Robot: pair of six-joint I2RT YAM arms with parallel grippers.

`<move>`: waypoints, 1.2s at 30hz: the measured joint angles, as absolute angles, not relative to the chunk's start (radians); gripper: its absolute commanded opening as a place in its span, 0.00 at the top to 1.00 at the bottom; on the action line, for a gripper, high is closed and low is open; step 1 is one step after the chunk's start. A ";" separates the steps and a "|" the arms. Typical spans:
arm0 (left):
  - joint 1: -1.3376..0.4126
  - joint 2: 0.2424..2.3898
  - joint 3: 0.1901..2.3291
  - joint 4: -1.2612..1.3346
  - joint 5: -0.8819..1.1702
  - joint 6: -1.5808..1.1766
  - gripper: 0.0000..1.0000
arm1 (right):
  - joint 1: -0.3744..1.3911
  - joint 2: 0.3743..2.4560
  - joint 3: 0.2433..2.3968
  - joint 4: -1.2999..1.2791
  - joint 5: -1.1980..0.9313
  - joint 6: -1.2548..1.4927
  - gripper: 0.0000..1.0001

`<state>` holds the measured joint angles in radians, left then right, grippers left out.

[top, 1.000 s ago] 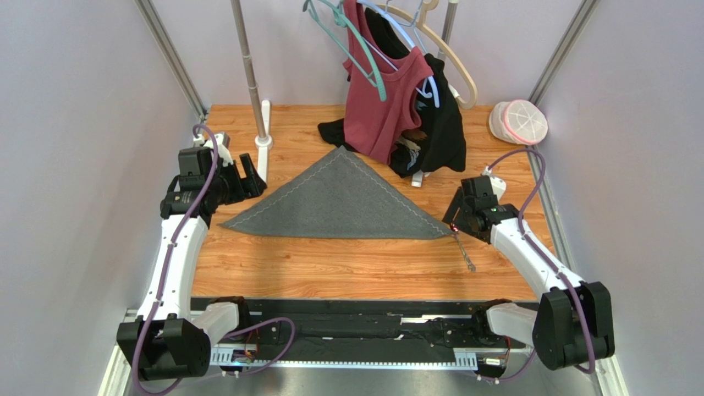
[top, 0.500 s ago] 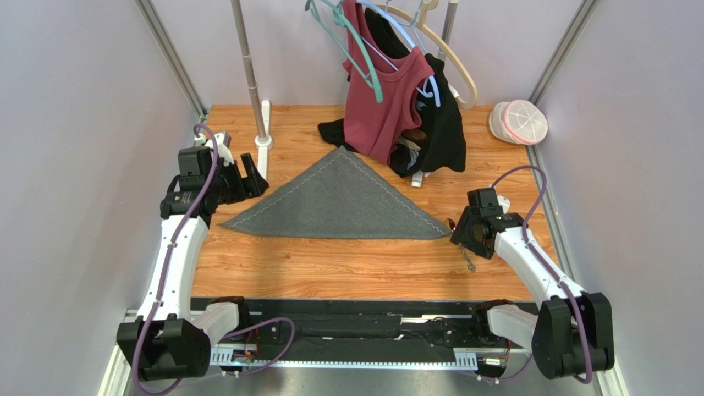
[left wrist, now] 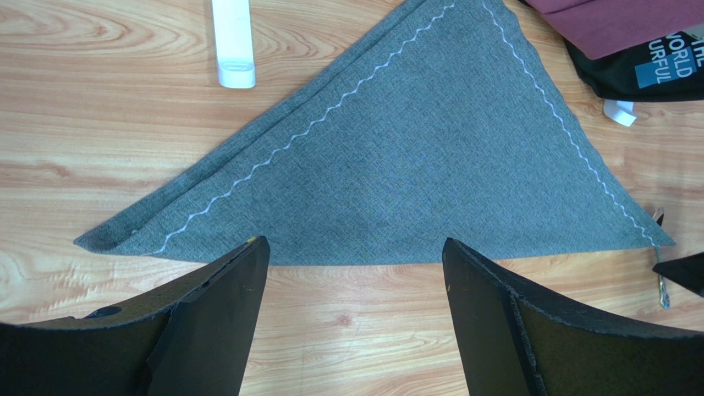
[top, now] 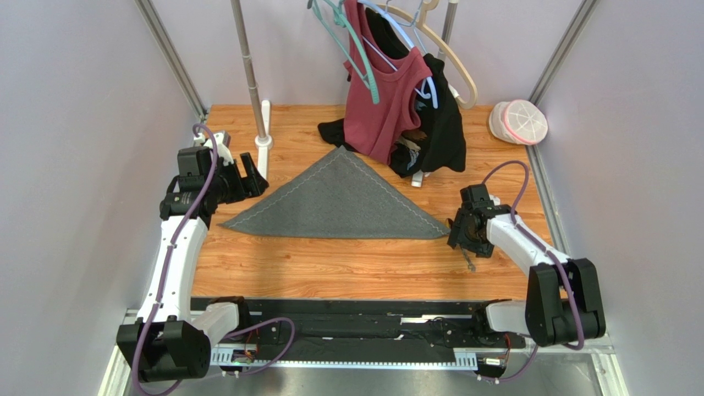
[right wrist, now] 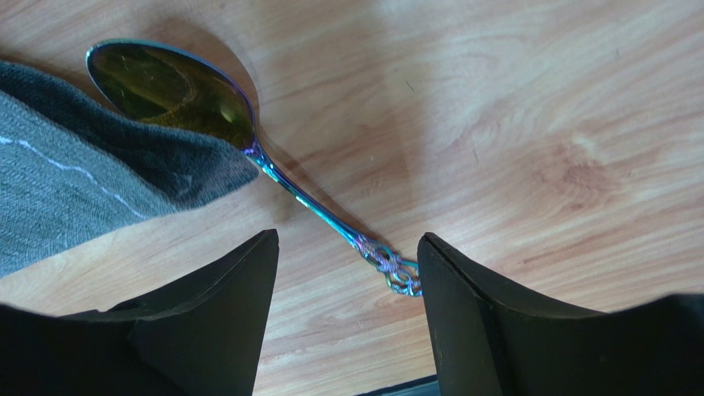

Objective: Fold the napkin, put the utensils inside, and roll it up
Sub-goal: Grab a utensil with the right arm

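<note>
The napkin [top: 339, 202] lies folded into a dark grey triangle with a pale zigzag stitch, its long edge toward me; the left wrist view shows all but its far tip. The spoon [right wrist: 314, 206] rests on the wood at the napkin's right corner [right wrist: 83, 190], which covers part of its golden bowl; in the top view the spoon is a thin line [top: 468, 260]. My right gripper [right wrist: 347, 237] is open low over the spoon, whose ornate handle end lies between the fingers, close to the right one. At the napkin's left tip, my left gripper [left wrist: 355, 243] hangs open above bare wood, holding nothing.
A maroon top [top: 384, 99] and a black garment [top: 442, 124] hang on hangers at the back, reaching the napkin's far tip. A rack pole with a white foot [top: 263, 140] stands back left. A white and pink cap [top: 519, 121] sits in the table's back right corner.
My right arm has drawn toward the near side and its gripper has come down over the spoon's handle, the jaws a little narrower than before. The left arm, napkin and spoon have not moved.
</note>
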<state>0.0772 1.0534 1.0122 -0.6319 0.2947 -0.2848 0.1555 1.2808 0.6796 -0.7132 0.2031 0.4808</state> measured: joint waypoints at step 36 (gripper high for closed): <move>0.077 1.051 1.008 -0.630 0.303 -0.285 0.14 | -0.033 1.435 0.741 -0.636 0.076 0.464 0.88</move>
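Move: The spoon lies almost under the open right hand: its middle is some 3 cm ahead, 1 cm left and 2 cm below, the bowl farthest out and to the left. The napkin's right corner overlaps the bowl about 5 cm ahead and 2 cm left of the hand; the folded napkin's middle is roughly 37 cm left and 14 cm ahead. From the idle left hand the spoon is about 52 cm right, 7 cm back and 20 cm down. Forward a good 2.5 cm and slightly down towards the table, the right hand moves up along the spoon, then starts closing its fingers; as they narrow it swings about 3 cm to the right with a small clockwise turn, away from the napkin corner, and ends pinching the handle just below the bowl. ##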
